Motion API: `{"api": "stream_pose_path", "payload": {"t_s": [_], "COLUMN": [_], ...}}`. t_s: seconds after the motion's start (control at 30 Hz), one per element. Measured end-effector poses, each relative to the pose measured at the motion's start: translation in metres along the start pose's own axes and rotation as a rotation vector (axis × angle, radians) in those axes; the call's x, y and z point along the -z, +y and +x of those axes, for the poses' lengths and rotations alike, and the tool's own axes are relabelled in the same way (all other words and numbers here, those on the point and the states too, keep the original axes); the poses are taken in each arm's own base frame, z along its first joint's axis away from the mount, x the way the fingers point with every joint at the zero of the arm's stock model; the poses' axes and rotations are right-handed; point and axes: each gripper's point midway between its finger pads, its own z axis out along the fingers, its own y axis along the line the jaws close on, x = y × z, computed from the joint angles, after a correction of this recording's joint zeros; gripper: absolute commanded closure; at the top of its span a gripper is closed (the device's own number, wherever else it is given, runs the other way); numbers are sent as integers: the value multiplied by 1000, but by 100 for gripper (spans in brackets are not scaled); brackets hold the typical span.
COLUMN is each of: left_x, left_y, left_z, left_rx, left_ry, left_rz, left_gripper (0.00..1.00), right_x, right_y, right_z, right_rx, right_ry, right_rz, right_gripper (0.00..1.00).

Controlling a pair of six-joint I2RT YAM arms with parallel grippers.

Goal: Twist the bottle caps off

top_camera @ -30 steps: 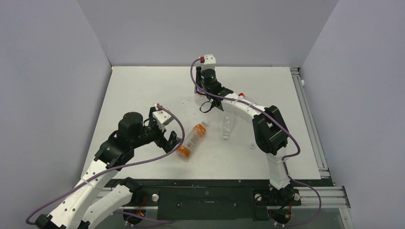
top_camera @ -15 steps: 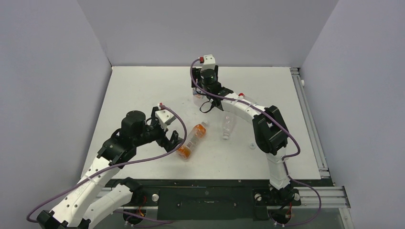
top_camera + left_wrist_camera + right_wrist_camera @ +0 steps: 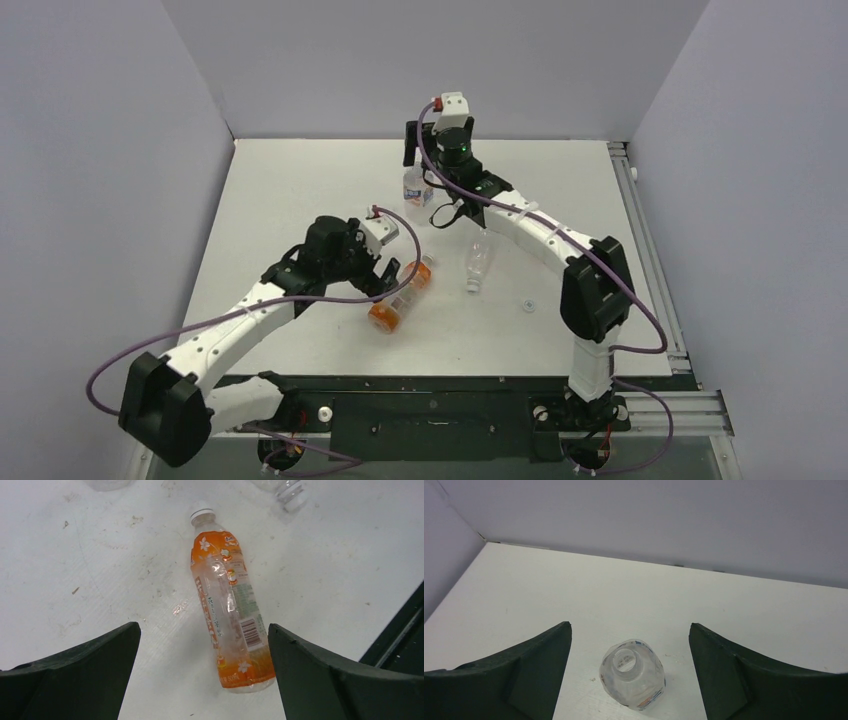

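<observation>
An orange-labelled bottle (image 3: pixel 227 610) lies on the white table with a whitish cap (image 3: pixel 202 515) screwed on its far end. My left gripper (image 3: pixel 204 630) hovers open above its lower half, the bottle nearer the right finger and touching neither. In the top view this gripper (image 3: pixel 388 280) is over that bottle (image 3: pixel 395 298). A small clear bottle (image 3: pixel 631 672) stands upright with its mouth uncapped. My right gripper (image 3: pixel 630 625) is open above it, holding nothing; in the top view it (image 3: pixel 415 160) sits just behind this bottle (image 3: pixel 417 188).
A clear bottle (image 3: pixel 478 262) lies right of the orange one, its threaded neck (image 3: pixel 291 489) showing in the left wrist view. A loose whitish cap (image 3: pixel 527 306) rests on the table (image 3: pixel 300 180) near the right arm. Grey walls enclose the back and sides.
My right gripper has opened and lifted back off the small clear bottle, which now stands free. My left arm has swung right and forward over the orange bottle, still open.
</observation>
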Motion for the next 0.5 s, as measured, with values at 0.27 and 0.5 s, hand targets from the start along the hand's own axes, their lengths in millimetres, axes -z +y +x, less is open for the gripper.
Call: {"api": "stream_pose_path", "payload": {"t_s": [0.27,0.5], "left_x": [-58,-96], "left_y": [16,19], "left_z": [29,53], "left_rx": [1,-1], "left_ry": [144,236], "left_rz": [-40,-39], "left_gripper": [3,3], "right_x": [72,128], "right_y": [-7,-35], "right_z": [-86,-85], "right_rx": [-87,-133], "right_ry": [-89,-47], "right_rz": [-20,21], "right_gripper": [17,16]}}
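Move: From the left hand the orange bottle's middle lies about 7 cm ahead, 6 cm right and 14 cm down. The lying clear bottle is some 17 cm ahead and 24 cm right of that hand, equally low; the uncapped standing bottle roughly 27 cm ahead, 9 cm right. That standing bottle is 2 cm ahead and 1 cm left of the right hand, 15 cm below; the orange bottle lies about 17 cm back, 5 cm left, 23 cm down. Open left hand sinks some 10 cm, forward-right, towards the orange bottle; the right climbs back-right from the standing bottle. ##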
